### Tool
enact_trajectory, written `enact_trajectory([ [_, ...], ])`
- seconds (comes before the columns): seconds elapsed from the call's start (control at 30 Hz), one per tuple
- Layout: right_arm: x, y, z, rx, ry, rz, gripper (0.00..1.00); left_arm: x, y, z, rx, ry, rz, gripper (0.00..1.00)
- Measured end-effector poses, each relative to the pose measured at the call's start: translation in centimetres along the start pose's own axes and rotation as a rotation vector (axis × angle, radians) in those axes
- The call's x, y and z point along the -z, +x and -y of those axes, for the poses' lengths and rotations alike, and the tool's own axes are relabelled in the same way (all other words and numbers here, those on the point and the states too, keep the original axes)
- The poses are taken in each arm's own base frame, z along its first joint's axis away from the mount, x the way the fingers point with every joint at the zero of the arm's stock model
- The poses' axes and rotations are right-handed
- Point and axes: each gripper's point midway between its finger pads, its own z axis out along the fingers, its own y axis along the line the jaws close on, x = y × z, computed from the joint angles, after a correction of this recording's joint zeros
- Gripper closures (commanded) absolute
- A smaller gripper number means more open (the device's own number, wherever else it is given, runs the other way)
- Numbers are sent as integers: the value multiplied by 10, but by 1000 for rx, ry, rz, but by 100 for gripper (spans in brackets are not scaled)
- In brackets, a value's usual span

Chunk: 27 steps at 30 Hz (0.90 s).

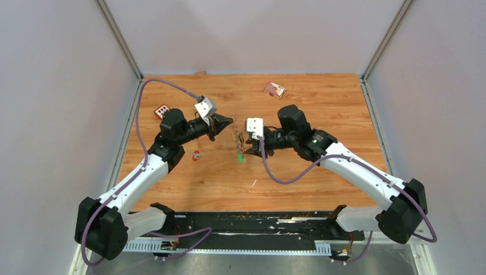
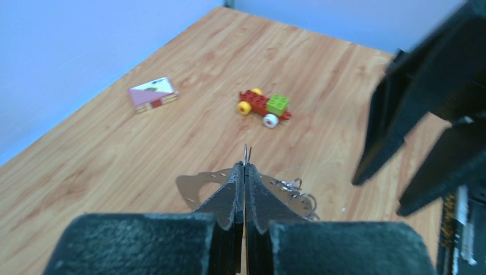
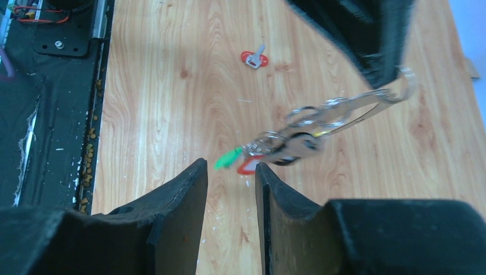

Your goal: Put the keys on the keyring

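Note:
My left gripper point(image 2: 245, 167) is shut on the keyring point(image 2: 193, 184), a silvery-grey strip loop held above the table. In the right wrist view the keyring point(image 3: 367, 104) runs down from the left gripper's black fingers point(image 3: 367, 40) to a bunch of keys point(image 3: 281, 146), with a green key point(image 3: 229, 158) and a red tag point(image 3: 247, 167) at its low end. My right gripper point(image 3: 231, 166) stands open just short of the green key, with nothing between its fingers. One red-headed key point(image 3: 255, 59) lies loose on the wood. From above, the left gripper point(image 1: 224, 122) and right gripper point(image 1: 247, 150) flank the hanging keys point(image 1: 238, 146).
A red-yellow-green toy brick car point(image 2: 265, 106) and a pink card box point(image 2: 152, 93) sit toward the back of the table. A red block with white squares point(image 1: 161, 110) lies behind the left arm. The black base rail point(image 1: 246, 220) runs along the near edge.

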Motion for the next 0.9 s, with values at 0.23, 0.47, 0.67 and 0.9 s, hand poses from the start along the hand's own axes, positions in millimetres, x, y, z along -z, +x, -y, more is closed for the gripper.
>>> enact_trajectory([
  [0.23, -39, 22, -25, -26, -113, -65, 64, 14, -14, -53, -39, -219, -12, 100],
  [0.47, -92, 26, -52, 9, -219, -119, 64, 30, -54, -104, -112, -397, 13, 100],
  [0.67, -147, 45, -50, -1, -261, -180, 61, 39, -73, -135, -123, -484, -1, 100],
  [0.9, -215, 67, -22, -31, -249, -241, 60, 40, -83, -145, -117, -505, -31, 100],
])
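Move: The loose key on its red tag lies on the table some 20 cm to the right hand's left, about 6 cm farther out and roughly 22 cm below. The strap and keys hanging from the left fingers have their middle about 4 cm ahead, 3 cm left and 5 cm below the right hand. The red block stands some 15 cm left of the red-tagged key and 16 cm farther out. From the left hand, that key is about 15 cm left, 1 cm back and 26 cm down. Still pinching the keyring in shut fingers, the left hand carries the bundle about 11 cm forward, nearly as far left and some 9 cm up, turning 30 degrees counter-clockwise. The right hand, empty and part open, sweeps some 17 cm left and 15 cm down towards the red-tagged key, easing back a little before coming forward, its fingers tipping further down. It touches nothing at the end. ##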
